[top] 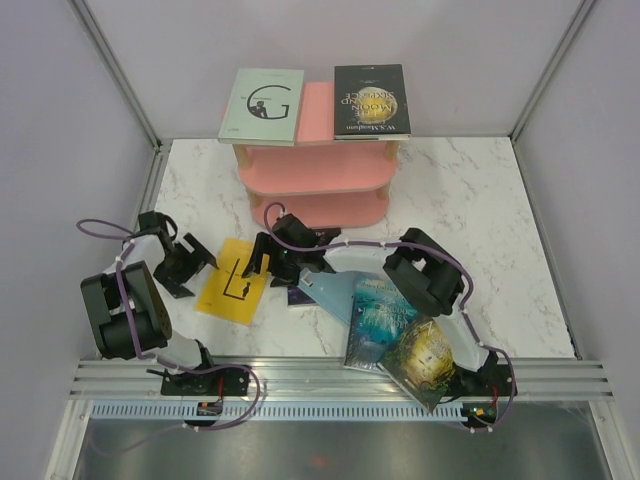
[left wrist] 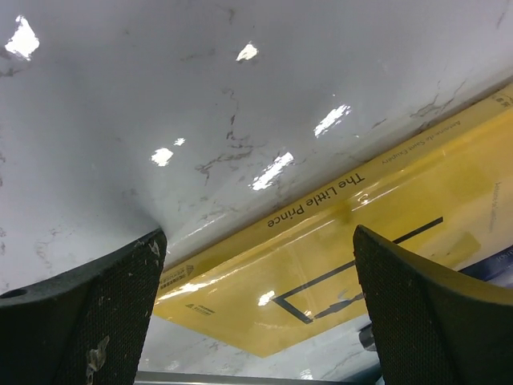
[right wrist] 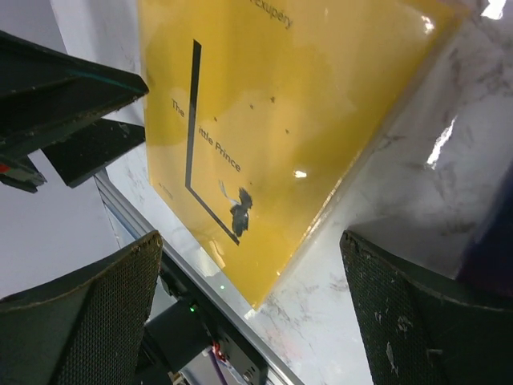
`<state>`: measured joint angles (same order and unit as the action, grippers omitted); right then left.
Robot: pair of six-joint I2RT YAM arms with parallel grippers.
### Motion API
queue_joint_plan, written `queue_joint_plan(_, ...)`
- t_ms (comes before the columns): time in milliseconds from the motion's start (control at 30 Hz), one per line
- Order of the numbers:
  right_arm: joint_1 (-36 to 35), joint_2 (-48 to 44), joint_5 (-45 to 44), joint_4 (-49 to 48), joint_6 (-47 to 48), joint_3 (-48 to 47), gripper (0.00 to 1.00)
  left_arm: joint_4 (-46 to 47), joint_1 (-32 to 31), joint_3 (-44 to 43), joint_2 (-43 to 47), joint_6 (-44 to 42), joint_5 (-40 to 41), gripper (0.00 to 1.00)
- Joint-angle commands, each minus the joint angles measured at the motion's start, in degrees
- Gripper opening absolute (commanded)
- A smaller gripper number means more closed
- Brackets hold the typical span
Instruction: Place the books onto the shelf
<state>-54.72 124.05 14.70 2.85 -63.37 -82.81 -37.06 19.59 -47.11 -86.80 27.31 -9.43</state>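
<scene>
A yellow book lies flat on the marble table, left of centre. My left gripper hovers at its left edge, open and empty; the left wrist view shows the yellow cover between the wide-spread jaws. My right gripper hangs over the book's right edge, also open and empty, with the yellow book below it. The pink shelf stands at the back, a pale "G" book and a black book flat on its top board.
A light blue book, a teal book and a green-gold book overlap on the table under the right arm. A dark book peeks out beside them. The metal rail runs along the near edge.
</scene>
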Motion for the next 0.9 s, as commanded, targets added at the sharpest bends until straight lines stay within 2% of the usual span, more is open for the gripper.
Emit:
queue_joint_plan(0,-0.47,8.48,-7.23,14.90,2.29,-0.51,0.97,4.53,-0.26,2.72,-1.53,2.12,-5.40,1.00)
queue_joint_plan(67,-1.09,10.77,-7.76,16.48,2.38,-2.26,0.97,5.59,-0.87,3.69,-1.70,3.01,-7.69,1.00)
queue_joint_plan(233,-2.23,15.16,-5.30,14.91,0.89,-5.26,0.97,13.49,-2.54,10.01,-2.23,4.94,-21.40,1.00)
queue_joint_plan(400,-2.50,14.56,-4.50,12.71,-0.08,-4.03,0.97,22.54,-3.16,15.29,-1.97,9.68,-33.43,1.00)
queue_joint_plan(667,-2.32,12.71,-4.94,12.44,-0.17,-2.46,0.95,26.34,-2.98,18.20,4.18,12.77,-38.12,0.99)
queue_joint_plan(733,-2.23,11.23,-4.94,12.27,0.00,-1.40,0.90,25.99,-3.07,18.11,5.85,13.12,-38.29,0.98)
queue_joint_plan(800,-1.97,9.73,-5.03,11.65,0.18,0.88,0.79,25.55,-3.07,17.93,6.73,13.56,-38.38,0.98)
queue_joint_plan(833,-1.88,7.89,-5.29,10.95,0.18,1.76,0.67,25.37,-3.07,18.02,7.08,13.56,-38.47,0.98)
queue_joint_plan(867,-1.80,6.83,-5.56,10.60,0.62,3.51,0.59,25.19,-3.07,18.11,7.87,13.73,-38.47,0.98)
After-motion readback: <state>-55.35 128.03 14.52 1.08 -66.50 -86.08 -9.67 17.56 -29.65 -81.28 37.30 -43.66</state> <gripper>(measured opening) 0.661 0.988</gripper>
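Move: The yellow book lies about 10 cm to the left hand's right and 1 cm back, roughly level with its fingertips; from the right hand its middle is some 6 cm left, 2 cm back and 2 cm lower. On the right hand's other side the purple book lies about 12 cm right and 2 cm ahead, and the light-blue book about 17 cm right and 5 cm back, both some 2 cm lower. The left hand, fingers wide open, sweeps about 10 cm right into the yellow book's spine side, rising some 2 cm and swinging its fingertips towards the right and forward by 30 degrees or more, so the open fingers end up around the spine edge. From the other side the right hand pushes about 3 cm left onto the book's right edge and stays there with one finger over the cover, then begins closing and eases back right by about 1 cm as it sinks a little. ##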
